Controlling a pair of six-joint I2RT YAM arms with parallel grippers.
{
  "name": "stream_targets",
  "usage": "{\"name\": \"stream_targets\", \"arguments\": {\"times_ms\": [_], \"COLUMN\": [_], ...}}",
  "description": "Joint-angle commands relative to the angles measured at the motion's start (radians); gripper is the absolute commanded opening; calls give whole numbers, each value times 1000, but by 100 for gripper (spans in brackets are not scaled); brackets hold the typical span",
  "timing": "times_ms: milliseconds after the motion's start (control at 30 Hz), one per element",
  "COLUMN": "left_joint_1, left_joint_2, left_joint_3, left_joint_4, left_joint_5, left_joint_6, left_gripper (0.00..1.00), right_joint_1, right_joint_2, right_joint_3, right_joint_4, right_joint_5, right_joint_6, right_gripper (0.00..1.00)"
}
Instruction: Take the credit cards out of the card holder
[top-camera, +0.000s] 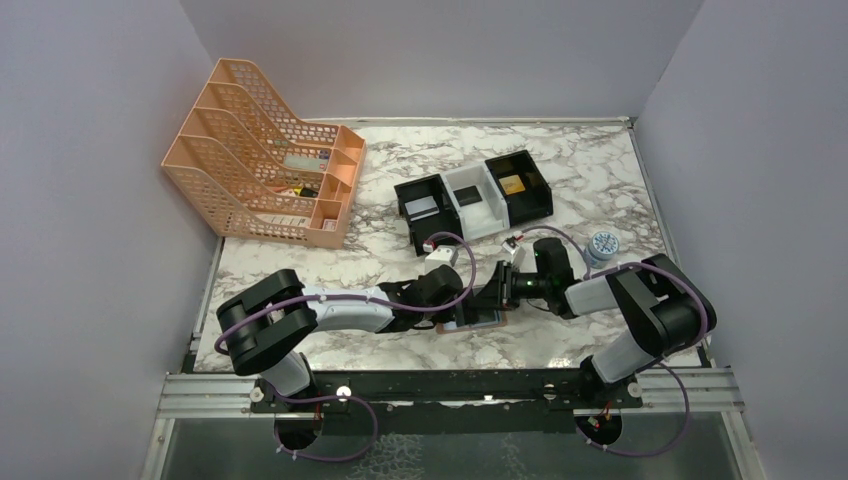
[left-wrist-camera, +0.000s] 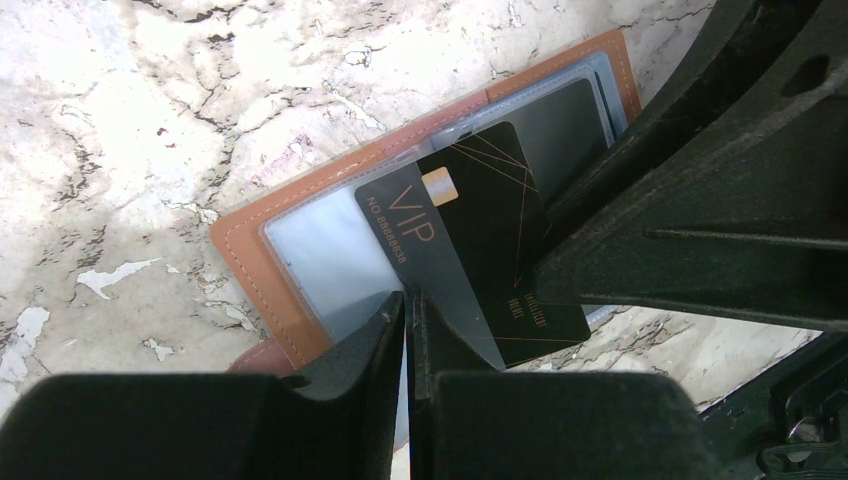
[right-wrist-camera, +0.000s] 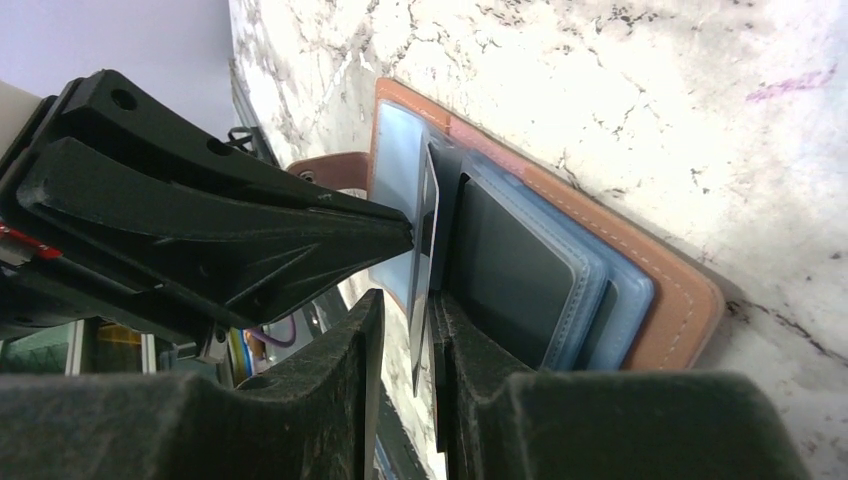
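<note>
The tan leather card holder (top-camera: 470, 322) lies open on the marble between both arms, its pale blue lining up (left-wrist-camera: 250, 260) (right-wrist-camera: 680, 300). A black credit card (left-wrist-camera: 480, 200) marked VIP sticks partway out of a clear pocket leaf. My left gripper (left-wrist-camera: 407, 300) is shut on the edge of that leaf. In the right wrist view the card (right-wrist-camera: 424, 290) stands edge-on between the fingers of my right gripper (right-wrist-camera: 405, 300). It rests against the right finger, with a gap on the left side. A dark card sits in the pocket behind.
An orange mesh file rack (top-camera: 265, 150) stands at the back left. Black and white box trays (top-camera: 475, 195) sit behind the grippers, with a small round container (top-camera: 603, 245) to their right. The holder's brown tab (right-wrist-camera: 325, 170) points toward my left arm.
</note>
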Motion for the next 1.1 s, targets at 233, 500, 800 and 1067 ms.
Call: {"name": "stream_targets", "arguments": {"times_ms": [233, 500, 800, 1067], "left_joint_1": [1, 1, 2, 2], "left_joint_2": [48, 40, 29, 25], "left_joint_3": [-6, -9, -7, -4], "left_joint_4": [-60, -74, -97, -105], "left_joint_5": [32, 26, 5, 0], "left_joint_6": [12, 15, 21, 26], "left_gripper": [9, 9, 9, 9], "right_joint_1": [24, 36, 36, 35], "right_joint_2": [43, 85, 65, -62], "right_joint_3": [21, 66, 87, 108], "right_joint_4": [22, 14, -82, -232], "right_joint_5": [-10, -16, 13, 105], "right_joint_6": [-28, -23, -73, -115], "right_gripper": [19, 16, 1, 1]}}
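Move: The partly drawn black VIP card passes between the right hand's slightly open fingers; its middle lies about 2 cm left, 1 cm ahead and 1 cm below them. The open card holder is centred about 2 cm left, 1 cm ahead and 3 cm below that hand, the divided tray about 20 cm straight ahead. From the left hand, on the clear sleeve, the card's middle is roughly 2 cm right and 1 cm ahead. Leftward, deeper over the card, and slightly down, the right hand creeps about 1 cm, edging forward late, while its fingers shut from slightly open and pinch the card beside its free right edge. It then turns back to the right by about half a centimetre and rises as much, keeping the pinch. The left hand stays still, its closed tips resting on the clear sleeve. ##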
